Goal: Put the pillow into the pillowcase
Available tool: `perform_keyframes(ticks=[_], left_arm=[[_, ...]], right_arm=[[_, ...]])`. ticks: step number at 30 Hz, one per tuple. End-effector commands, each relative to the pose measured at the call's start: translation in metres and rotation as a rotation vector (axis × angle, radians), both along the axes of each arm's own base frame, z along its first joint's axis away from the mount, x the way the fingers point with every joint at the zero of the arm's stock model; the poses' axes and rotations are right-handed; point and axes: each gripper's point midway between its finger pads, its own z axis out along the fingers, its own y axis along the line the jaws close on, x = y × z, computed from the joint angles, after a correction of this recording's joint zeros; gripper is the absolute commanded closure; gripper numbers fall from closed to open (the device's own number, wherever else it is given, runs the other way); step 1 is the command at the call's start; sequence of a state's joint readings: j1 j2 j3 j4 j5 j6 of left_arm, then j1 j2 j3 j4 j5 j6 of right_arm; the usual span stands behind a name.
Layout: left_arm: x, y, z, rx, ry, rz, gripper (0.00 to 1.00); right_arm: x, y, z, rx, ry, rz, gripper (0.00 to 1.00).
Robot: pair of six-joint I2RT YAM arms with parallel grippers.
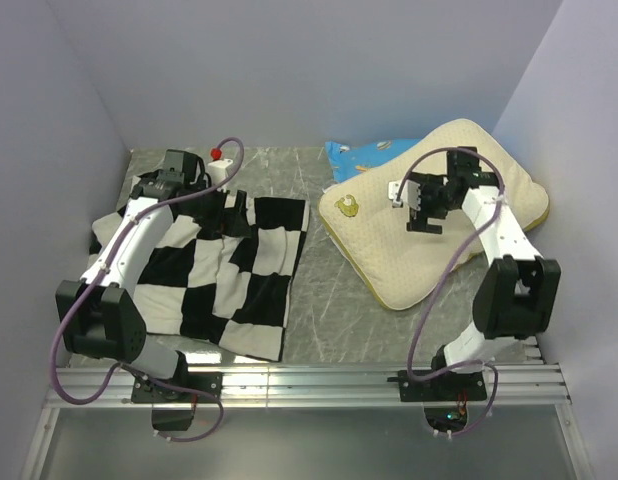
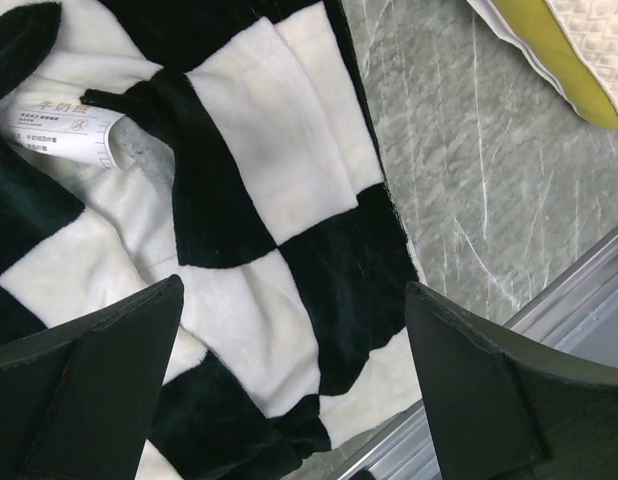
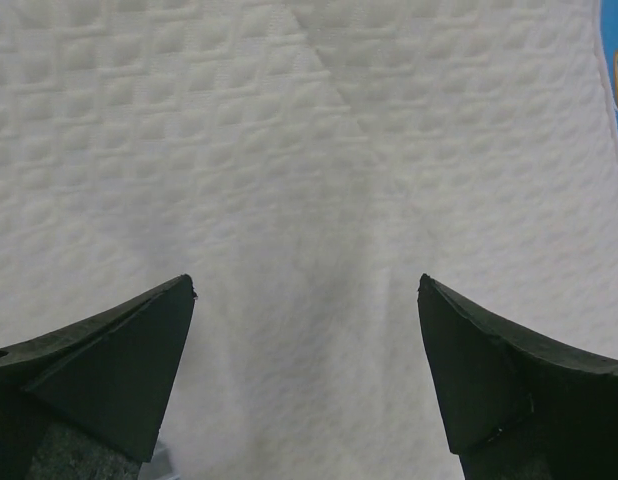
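The black and white checkerboard pillowcase (image 1: 234, 280) lies flat on the left half of the table, rumpled near its far end. My left gripper (image 1: 232, 215) hangs open over that far part; in the left wrist view the pillowcase (image 2: 279, 200) with its white care label (image 2: 74, 130) fills the frame between the spread fingers of the left gripper (image 2: 294, 290). The cream pillow (image 1: 389, 250) with a small yellow emblem (image 1: 346, 207) rests at the right. My right gripper (image 1: 424, 212) is open above its middle, and the dotted pillow (image 3: 309, 150) lies under the right gripper (image 3: 307, 285).
A blue cartoon-print pillow (image 1: 361, 155) lies behind the cream one at the back. The small red and white object (image 1: 218, 158) at the back left is part of my left arm's wrist. Grey walls close in on the left, back and right. An aluminium rail (image 1: 309, 380) runs along the near edge.
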State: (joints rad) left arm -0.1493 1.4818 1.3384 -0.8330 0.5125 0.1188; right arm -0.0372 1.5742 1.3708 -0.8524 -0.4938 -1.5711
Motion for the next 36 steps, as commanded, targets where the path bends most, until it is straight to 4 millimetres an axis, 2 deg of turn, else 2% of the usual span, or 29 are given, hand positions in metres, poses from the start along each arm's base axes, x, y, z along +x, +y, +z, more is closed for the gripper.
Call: perform_keyframes(ticks=[1,3,7,9,11,13,14,16,18,19,20,21,25,26,27,28,29,31,33,34,36], left_arm=[[0.002,-0.006,0.017,-0.031,-0.034,-0.034,0.01],[0.002,-0.006,0.015,-0.029,-0.031,-0.037,0.01],[0.003,-0.005,0.009,-0.029,-0.014,-0.03,0.01],[0.005,-0.005,0.007,-0.031,-0.008,-0.026,0.01],[0.006,-0.004,0.006,-0.036,-0.005,-0.02,0.01],[0.007,-0.004,0.006,-0.042,-0.001,-0.019,0.01],[0.006,-0.004,0.005,-0.041,0.001,-0.021,0.01],[0.008,-0.003,0.007,-0.048,-0.004,-0.019,0.01],[0.008,-0.003,0.009,-0.053,-0.011,-0.014,0.01],[0.008,-0.003,0.011,-0.055,-0.013,-0.012,0.01],[0.009,-0.003,0.013,-0.057,-0.016,-0.013,0.01],[0.009,-0.003,0.014,-0.056,-0.019,-0.013,0.01],[0.009,-0.001,0.022,-0.054,-0.039,-0.004,0.01],[0.009,-0.001,0.025,-0.06,-0.045,0.0,0.01],[0.009,-0.001,0.028,-0.066,-0.048,0.004,0.01],[0.009,0.001,0.029,-0.074,-0.046,0.01,0.01],[0.008,0.001,0.031,-0.085,-0.041,0.014,0.01],[0.009,0.004,0.033,-0.106,-0.037,0.029,0.01],[0.011,0.007,0.035,-0.117,-0.039,0.047,0.01],[0.013,0.012,0.034,-0.116,-0.04,0.068,0.01],[0.014,0.016,0.032,-0.111,-0.039,0.095,0.01]], right_arm=[[0.006,0.005,-0.01,-0.046,-0.009,0.155,0.0],[0.012,0.001,-0.031,-0.109,0.005,0.19,0.0],[0.009,0.0,-0.081,-0.154,0.096,0.228,0.0],[0.017,-0.002,-0.102,-0.16,0.095,0.225,0.0],[0.016,-0.004,-0.125,-0.163,0.139,0.212,0.04],[0.014,-0.007,-0.136,-0.169,0.183,0.197,0.13],[0.007,-0.008,-0.146,-0.162,0.237,0.184,0.28],[0.002,-0.009,-0.151,-0.156,0.275,0.168,0.4],[-0.003,-0.006,-0.152,-0.129,0.309,0.135,0.61],[-0.002,-0.004,-0.148,-0.118,0.323,0.114,0.71],[-0.005,-0.003,-0.144,-0.107,0.345,0.089,1.0],[-0.005,-0.001,-0.139,-0.081,0.347,0.066,1.0],[0.0,0.015,-0.091,0.044,0.324,-0.042,1.0],[-0.003,0.02,-0.072,0.105,0.34,-0.121,1.0],[0.002,0.023,-0.053,0.137,0.323,-0.147,1.0],[-0.001,0.026,-0.035,0.171,0.317,-0.168,1.0],[-0.012,0.029,-0.025,0.212,0.367,-0.222,1.0],[-0.024,0.037,0.009,0.3,0.369,-0.275,1.0],[-0.045,0.046,0.023,0.355,0.403,-0.279,1.0],[-0.056,0.05,0.038,0.396,0.404,-0.315,1.0],[-0.07,0.058,0.045,0.45,0.423,-0.332,1.0]])
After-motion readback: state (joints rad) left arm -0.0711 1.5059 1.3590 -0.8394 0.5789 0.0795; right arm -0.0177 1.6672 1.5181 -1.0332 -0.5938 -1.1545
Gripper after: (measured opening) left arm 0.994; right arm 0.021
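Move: The pillow lies under the open right gripper, its middle some 12 cm below, about 2 cm ahead and 4 cm to the right. The yellow patch on it is about 3 cm ahead and 17 cm left of that hand; the blue packet is some 15 cm ahead and 11 cm left; the checkered pillowcase's middle is about 12 cm back and 51 cm left. From the left hand, the pillow's middle is roughly 47 cm right and 4 cm ahead. The pillow's upper cover, near its middle, is pinched by the right hand, which sinks some 11 cm with a little forward travel while its open fingers shut on the cloth. Keeping that pinch, the hand rises again by about as much, drawing back about 5 cm and slightly left, while the wrist tilts and turns clockwise. ##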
